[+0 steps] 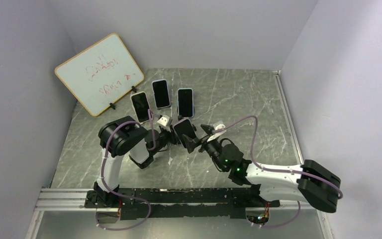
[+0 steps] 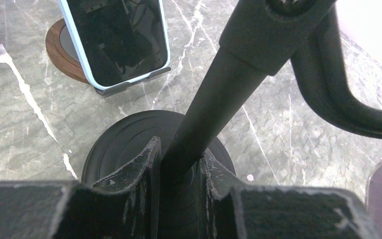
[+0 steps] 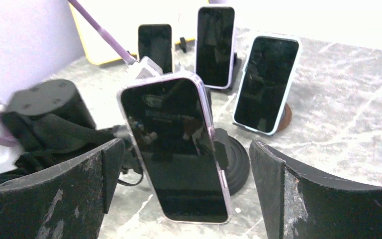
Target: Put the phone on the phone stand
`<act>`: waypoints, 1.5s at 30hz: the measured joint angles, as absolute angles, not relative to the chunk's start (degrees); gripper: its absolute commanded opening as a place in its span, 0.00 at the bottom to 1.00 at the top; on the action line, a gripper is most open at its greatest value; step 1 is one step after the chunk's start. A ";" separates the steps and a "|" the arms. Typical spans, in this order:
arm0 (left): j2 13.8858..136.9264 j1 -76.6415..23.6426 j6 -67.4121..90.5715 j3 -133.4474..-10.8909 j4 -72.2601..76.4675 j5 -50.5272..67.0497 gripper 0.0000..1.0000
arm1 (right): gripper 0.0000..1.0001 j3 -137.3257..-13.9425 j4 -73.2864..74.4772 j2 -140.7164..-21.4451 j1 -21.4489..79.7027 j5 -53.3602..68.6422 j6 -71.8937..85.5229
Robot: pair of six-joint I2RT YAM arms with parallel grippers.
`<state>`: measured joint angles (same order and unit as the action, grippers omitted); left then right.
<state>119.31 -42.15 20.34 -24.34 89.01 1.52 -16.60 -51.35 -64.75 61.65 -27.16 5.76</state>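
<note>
A phone (image 3: 176, 144) in a clear lilac case leans back on the black phone stand (image 3: 236, 159), its dark screen toward the right wrist camera. From above, the phone (image 1: 185, 129) sits mid-table between both arms. My right gripper (image 3: 185, 147) is open, its fingers either side of the phone with a gap on each side. My left gripper (image 2: 179, 149) is shut on the phone stand's upright post (image 2: 214, 94), just above the round base (image 2: 124, 139). From above, the left gripper (image 1: 171, 137) is left of the phone and the right gripper (image 1: 201, 137) is right of it.
Three other phones stand on holders behind: one at the left (image 1: 140, 106), one in the middle (image 1: 160, 93), and a blue-cased one on a wooden base (image 1: 185, 102). A whiteboard (image 1: 99, 73) leans at the back left. Walls close in on both sides.
</note>
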 measured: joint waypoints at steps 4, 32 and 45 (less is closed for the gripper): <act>119.42 -41.93 19.68 -24.60 89.03 2.44 0.05 | 1.00 -14.35 -49.58 -57.41 61.65 -25.32 6.02; 127.87 -46.41 14.66 -49.17 75.70 27.05 0.05 | 1.00 -10.22 -31.64 -35.83 57.65 -46.78 8.19; 131.22 -46.72 11.05 -61.12 64.40 28.75 0.05 | 1.00 -13.93 -23.70 -39.13 57.47 -44.18 11.68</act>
<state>131.22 -46.72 11.05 -61.12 64.40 28.75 -13.93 -23.70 -39.13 57.47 -44.18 11.68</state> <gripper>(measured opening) 0.284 0.997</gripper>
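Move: The left hand already grips the stem of the phone stand, with the phone mounted about 6 cm above that hand, 4 cm to its right and 1 cm ahead. It takes them towards clear table roughly 16 cm to its right, level fore and aft and 6 cm below. The blue phone stands some 15 cm ahead and 4 cm right of the left hand. From the open right hand, the phone is about 5 cm left, 3 cm ahead and 3 cm lower. Rightward, after a brief pause, the left hand carries the phone stand low by its stem for about 16 cm, past the near side of the blue phone, turning some 30 degrees clockwise and keeping its grip. The right hand, fingers still wide open, first draws back a little and rises, then swings about 12 cm right ahead of the phone, turning clockwise, and lastly eases back left and sinks slightly. ##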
